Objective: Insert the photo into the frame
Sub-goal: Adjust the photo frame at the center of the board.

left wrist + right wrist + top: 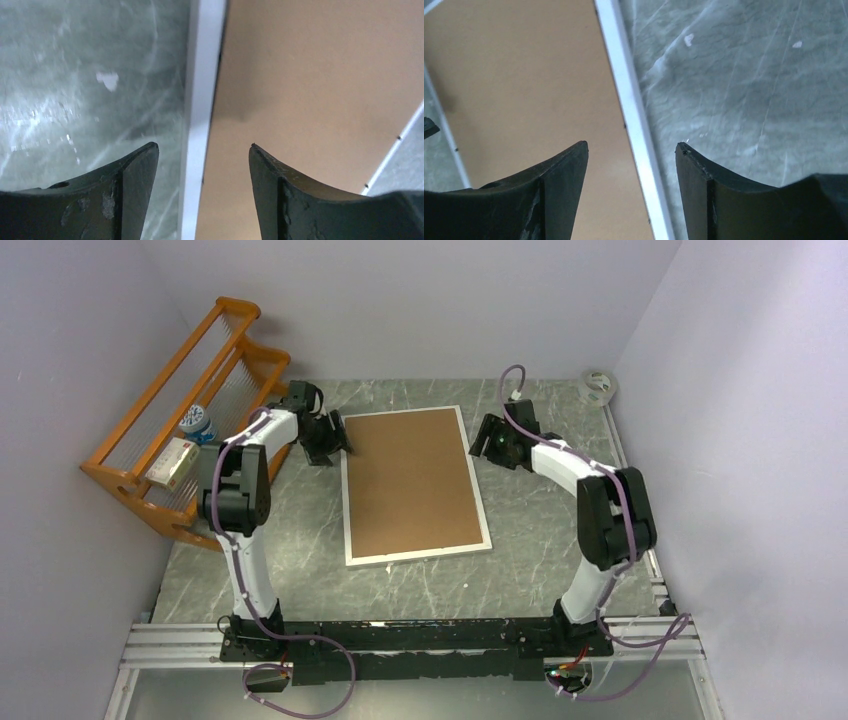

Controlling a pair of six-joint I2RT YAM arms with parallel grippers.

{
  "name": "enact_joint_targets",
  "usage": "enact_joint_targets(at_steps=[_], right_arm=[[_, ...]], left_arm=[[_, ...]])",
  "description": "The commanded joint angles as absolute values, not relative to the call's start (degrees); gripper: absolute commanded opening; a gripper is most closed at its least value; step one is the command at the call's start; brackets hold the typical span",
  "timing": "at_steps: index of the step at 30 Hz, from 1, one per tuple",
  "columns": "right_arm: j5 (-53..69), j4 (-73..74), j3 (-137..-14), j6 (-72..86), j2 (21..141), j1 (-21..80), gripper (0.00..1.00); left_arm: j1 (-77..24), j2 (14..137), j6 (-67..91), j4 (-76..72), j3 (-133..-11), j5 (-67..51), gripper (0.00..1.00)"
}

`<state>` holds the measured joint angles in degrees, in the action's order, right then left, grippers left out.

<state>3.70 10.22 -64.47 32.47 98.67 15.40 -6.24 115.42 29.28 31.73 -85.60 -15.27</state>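
The frame (412, 483) lies flat in the middle of the table with its brown hardboard back up and a thin white rim around it. The photo is hidden or out of view. My left gripper (330, 448) hangs open over the frame's left rim near the far corner. In the left wrist view the white rim (205, 60) runs between the spread fingers of that gripper (204, 145). My right gripper (487, 445) stands open over the right rim. In the right wrist view the rim (619, 55) passes between the fingers of this gripper (632, 144), which hold nothing.
An orange wooden rack (190, 430) stands at the far left against the wall, with a small box (172, 462) and a round container (199, 424) on it. A roll of clear tape (598, 386) lies at the far right corner. Walls close in left, back and right.
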Motion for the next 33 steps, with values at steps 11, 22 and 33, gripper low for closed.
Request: enact_joint_targets(at_steps=[11, 22, 33], right_arm=[[22.6, 8.0, -71.1, 32.3, 110.8, 12.9, 0.71], [33.6, 0.4, -57.5, 37.7, 103.5, 13.2, 0.70], [35.3, -6.5, -32.4, 42.5, 85.3, 17.9, 0.70]], left_arm=[[-5.4, 128.7, 24.8, 29.5, -97.8, -23.5, 0.71], [-8.3, 133.6, 23.9, 25.5, -101.7, -38.8, 0.67], [-16.2, 134.8, 22.9, 24.4, -101.4, -35.9, 0.68]])
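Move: The photo frame, brown back up, has its middle about 16 cm right of the left hand and 7 cm back, 3 cm down; its far-left corner is roughly 6 cm ahead, 1 cm right. From the right hand the frame's middle is some 15 cm left, 6 cm back and 5 cm down, its far-right corner about 10 cm ahead and 5 cm left. The tape roll lies roughly 15 cm ahead, 24 cm right of that hand. The frame's side rails are worked in opposite ways: the left hand dips 2 cm, slides forward near the far-left corner, then pushes right about 9 cm with its left finger against the rail's outer face, turning clockwise. The right hand sinks 5 cm, closes in leftward, then sweeps back some 13 cm, right finger bearing on the right rail's outside; both grippers stay open. ##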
